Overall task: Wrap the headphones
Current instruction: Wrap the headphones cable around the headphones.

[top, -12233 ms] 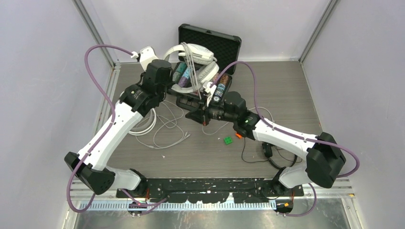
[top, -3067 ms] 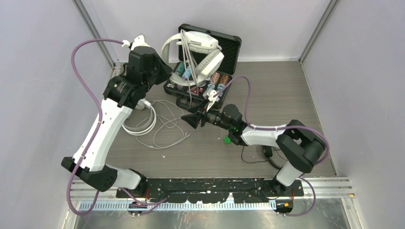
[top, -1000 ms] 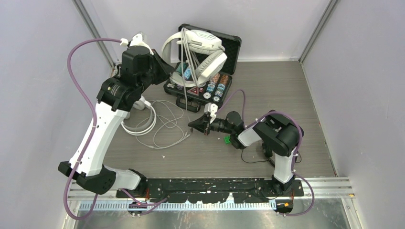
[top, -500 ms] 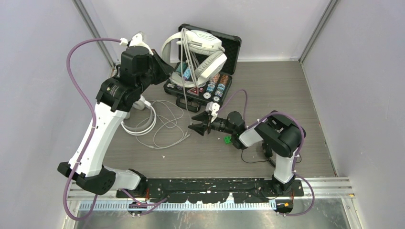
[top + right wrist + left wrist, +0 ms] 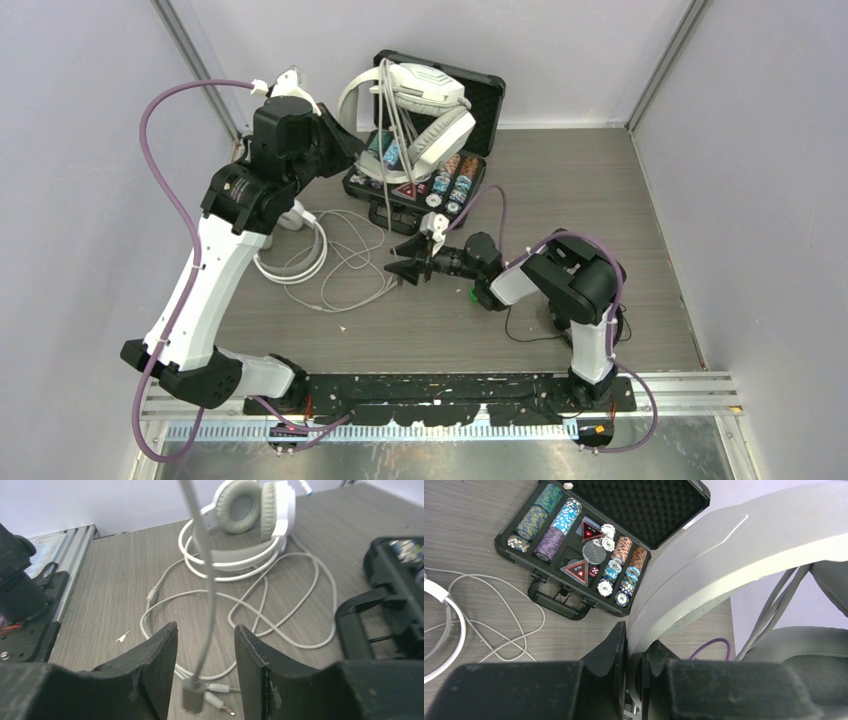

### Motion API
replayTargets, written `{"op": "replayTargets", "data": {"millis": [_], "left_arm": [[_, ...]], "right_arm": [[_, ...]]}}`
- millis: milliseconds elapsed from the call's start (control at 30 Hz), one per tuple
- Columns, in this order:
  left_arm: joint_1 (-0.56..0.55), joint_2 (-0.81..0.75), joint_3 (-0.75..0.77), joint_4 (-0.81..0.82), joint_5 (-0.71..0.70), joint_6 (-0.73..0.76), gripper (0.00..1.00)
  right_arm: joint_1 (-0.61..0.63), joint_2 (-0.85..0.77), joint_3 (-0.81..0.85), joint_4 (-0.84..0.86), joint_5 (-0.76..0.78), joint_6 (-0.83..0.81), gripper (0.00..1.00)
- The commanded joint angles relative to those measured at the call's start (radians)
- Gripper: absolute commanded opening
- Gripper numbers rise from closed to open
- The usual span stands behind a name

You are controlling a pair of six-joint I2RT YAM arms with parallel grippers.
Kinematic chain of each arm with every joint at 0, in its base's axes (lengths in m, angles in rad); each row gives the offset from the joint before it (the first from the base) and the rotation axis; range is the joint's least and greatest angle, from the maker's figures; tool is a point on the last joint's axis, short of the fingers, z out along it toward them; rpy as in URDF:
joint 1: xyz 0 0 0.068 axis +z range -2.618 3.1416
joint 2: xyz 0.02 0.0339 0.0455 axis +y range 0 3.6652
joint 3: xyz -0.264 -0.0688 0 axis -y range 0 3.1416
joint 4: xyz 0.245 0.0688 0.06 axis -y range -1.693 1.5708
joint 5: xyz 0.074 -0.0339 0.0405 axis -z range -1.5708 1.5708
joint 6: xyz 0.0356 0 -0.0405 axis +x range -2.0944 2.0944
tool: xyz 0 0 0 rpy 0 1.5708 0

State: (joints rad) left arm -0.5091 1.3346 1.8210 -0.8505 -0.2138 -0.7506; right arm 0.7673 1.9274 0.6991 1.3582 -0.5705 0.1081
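Observation:
My left gripper (image 5: 342, 135) (image 5: 634, 636) is shut on the headband (image 5: 704, 565) of a large white pair of headphones (image 5: 425, 100), held up above the open case. Its grey cable (image 5: 398, 160) hangs down from there. The cable (image 5: 210, 575) passes between the fingers of my right gripper (image 5: 405, 264) (image 5: 205, 630), which stands open low over the table; the plug end (image 5: 192, 698) dangles just below, untouched. A second white pair (image 5: 250, 517) lies on the table at the left with its cable (image 5: 300, 262) coiled loosely. A black pair (image 5: 562, 322) lies by the right arm's base, partly hidden.
An open black case (image 5: 420, 170) of poker chips (image 5: 621, 565) sits at the back centre, its handle (image 5: 357, 625) near my right gripper. A small green block (image 5: 472, 294) lies under the right forearm. Loose white cable loops (image 5: 350, 265) spread across the middle left.
My right gripper has gone from shut to open, now around the hanging cable, and has shifted slightly left. The left arm and the raised headphones have moved higher.

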Motion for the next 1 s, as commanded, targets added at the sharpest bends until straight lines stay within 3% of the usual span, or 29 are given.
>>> {"op": "replayTargets", "data": {"millis": [0,67,133,167,433,967], "left_arm": [[0.001,-0.029,0.059,0.111,0.024,-0.027,0.0],[0.001,-0.029,0.059,0.111,0.01,-0.018,0.0],[0.001,-0.022,0.072,0.116,-0.012,-0.007,0.0],[0.0,-0.021,0.077,0.121,-0.029,0.001,0.0],[0.015,0.059,0.26,0.062,-0.275,0.147,0.0],[0.184,0.186,0.475,-0.005,-0.331,0.187,0.0]], "right_arm": [[0.021,0.036,0.032,0.08,-0.008,0.06,0.47],[0.021,0.041,0.027,0.082,0.02,0.064,0.3],[0.021,0.031,0.009,0.081,0.046,0.059,0.06],[0.021,0.022,-0.004,0.081,0.056,0.055,0.02],[0.02,-0.058,-0.127,0.081,0.202,0.029,0.0],[0.018,-0.058,-0.146,0.081,0.199,0.022,0.01]]}}
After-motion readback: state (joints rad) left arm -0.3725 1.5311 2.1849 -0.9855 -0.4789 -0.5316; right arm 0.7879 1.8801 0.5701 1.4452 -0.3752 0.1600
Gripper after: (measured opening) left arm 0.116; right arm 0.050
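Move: The right hand has its open fingers around the white cable hanging from the headphones; the cable's end to be pinched is centred between them, about 1 cm below. Loose plug ends lie on the table some 13 cm below and 2 cm back of this hand, and the case handle about 12 cm straight ahead, 12 cm lower. The left hand grips the headband: the headphones' middle is roughly 8 cm to its right and 4 cm ahead, level with it. The right fingers dip a couple of centimetres and close on the hanging cable, pinching it just above its end, then ease back up and about 3 cm to the right, swinging slightly clockwise. Meanwhile the left hand, still gripping the headband, carries the headphones about 9 cm left with some forward and upward travel, away from the right hand, rolling its left side up and turning counter-clockwise. ##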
